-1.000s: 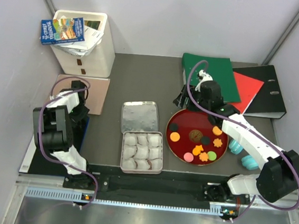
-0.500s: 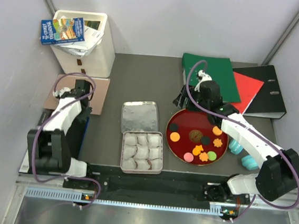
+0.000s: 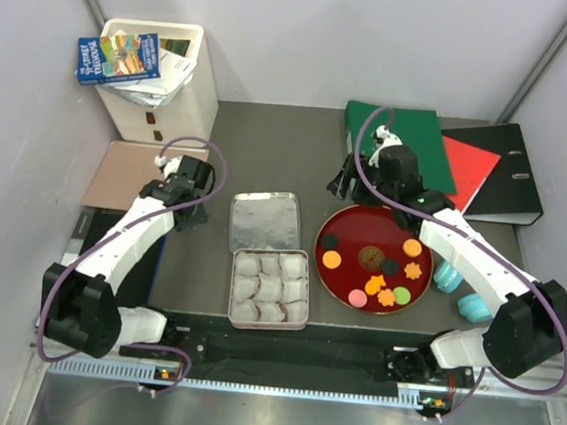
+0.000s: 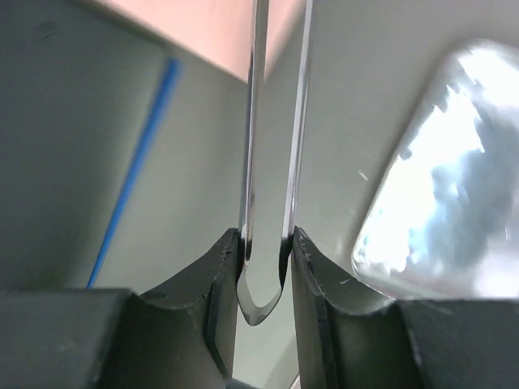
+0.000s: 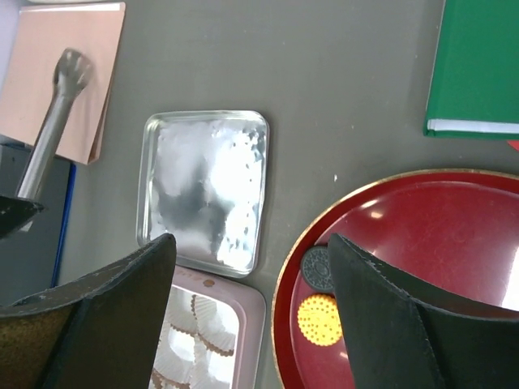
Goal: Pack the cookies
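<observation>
The cookies (image 3: 374, 261) lie on a round red plate (image 3: 347, 284): orange, black, pink, green and one larger brown. A black cookie (image 5: 318, 267) and an orange cookie (image 5: 319, 318) show by the plate's left rim. My left gripper (image 3: 195, 214) hovers left of the tin lid (image 3: 263, 221). This left gripper (image 4: 266, 243) is shut on the bend of metal tongs (image 4: 253, 162). The tongs (image 5: 57, 121) point out over the pink notebook. My right gripper (image 5: 253, 243) stands open above the plate's left rim and holds nothing.
A pink tin (image 3: 266, 319) full of white paper cups (image 3: 270, 282) sits below the lid. A pink notebook (image 3: 127, 172) lies at the left and a white bin (image 3: 180, 92) stands behind it. Green, red and black folders (image 3: 440, 147) lie at the back right. Turquoise headphones (image 3: 461, 295) are right of the plate.
My left arm has unfolded and swung right, from the table's left edge to just beside the lid, and its jaws have narrowed. The right arm has barely shifted.
</observation>
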Robot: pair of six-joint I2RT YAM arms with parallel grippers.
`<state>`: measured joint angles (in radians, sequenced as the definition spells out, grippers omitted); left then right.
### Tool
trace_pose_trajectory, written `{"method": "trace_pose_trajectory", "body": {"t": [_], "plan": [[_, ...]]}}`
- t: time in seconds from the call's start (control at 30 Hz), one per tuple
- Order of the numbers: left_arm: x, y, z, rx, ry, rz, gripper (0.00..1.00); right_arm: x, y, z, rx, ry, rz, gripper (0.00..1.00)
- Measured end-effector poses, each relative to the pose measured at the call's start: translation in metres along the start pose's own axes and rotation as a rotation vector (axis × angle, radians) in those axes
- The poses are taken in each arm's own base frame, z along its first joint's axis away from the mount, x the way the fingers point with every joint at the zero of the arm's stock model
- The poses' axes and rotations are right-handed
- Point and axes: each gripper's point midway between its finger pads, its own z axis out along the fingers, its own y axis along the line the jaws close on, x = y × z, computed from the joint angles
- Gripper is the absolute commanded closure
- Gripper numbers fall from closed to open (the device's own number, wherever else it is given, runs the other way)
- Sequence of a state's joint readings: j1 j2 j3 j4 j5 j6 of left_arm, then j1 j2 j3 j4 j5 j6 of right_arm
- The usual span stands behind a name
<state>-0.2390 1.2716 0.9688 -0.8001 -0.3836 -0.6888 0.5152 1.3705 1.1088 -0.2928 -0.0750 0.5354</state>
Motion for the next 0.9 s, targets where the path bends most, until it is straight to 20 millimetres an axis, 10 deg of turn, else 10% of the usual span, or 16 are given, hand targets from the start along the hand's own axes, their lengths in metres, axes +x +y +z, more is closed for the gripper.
{"method": "trace_pose_trajectory", "body": {"t": [0.27, 0.47, 0.7, 0.9], "plan": [[0.016, -0.039, -0.013, 0.154, -0.013, 0.278, 0.87, -0.001, 0.000, -0.014, 0.006, -0.010, 0.000, 0.25], [0.032, -0.028, 0.002, 0.125, -0.002, 0.338, 0.82, 0.007, -0.007, -0.021, 0.019, -0.011, 0.000, 0.25], [0.055, -0.021, 0.025, 0.078, 0.062, 0.336, 0.32, 0.016, -0.012, -0.021, 0.034, 0.015, 0.002, 0.25], [0.054, -0.029, 0.029, 0.088, 0.059, 0.311, 0.10, 0.016, -0.012, -0.022, 0.034, 0.013, 0.001, 0.25]]}}
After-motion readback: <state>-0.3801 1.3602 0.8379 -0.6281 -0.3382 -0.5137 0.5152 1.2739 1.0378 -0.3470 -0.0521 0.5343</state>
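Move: The left hand holds the tongs near their hinge end. The metal lid it carries them towards is about 16 cm to its right, level with it, some 10 cm below. The cookie box is about 19 cm right and 15 cm back. The pink folder lies roughly 12 cm to the left and 8 cm ahead. From the open, empty right hand, the lid's middle is some 15 cm left, 8 cm back and 20 cm down. Keeping its grip on the tongs, the left hand swings them right about 4 cm towards the lid, turning some 20 degrees clockwise, then sinks around 5 cm, easing slightly back. Low over the table beside the lid's left edge, its fingers spread wide and let go. The right hand, open and empty, draws back and right about 3 cm. ##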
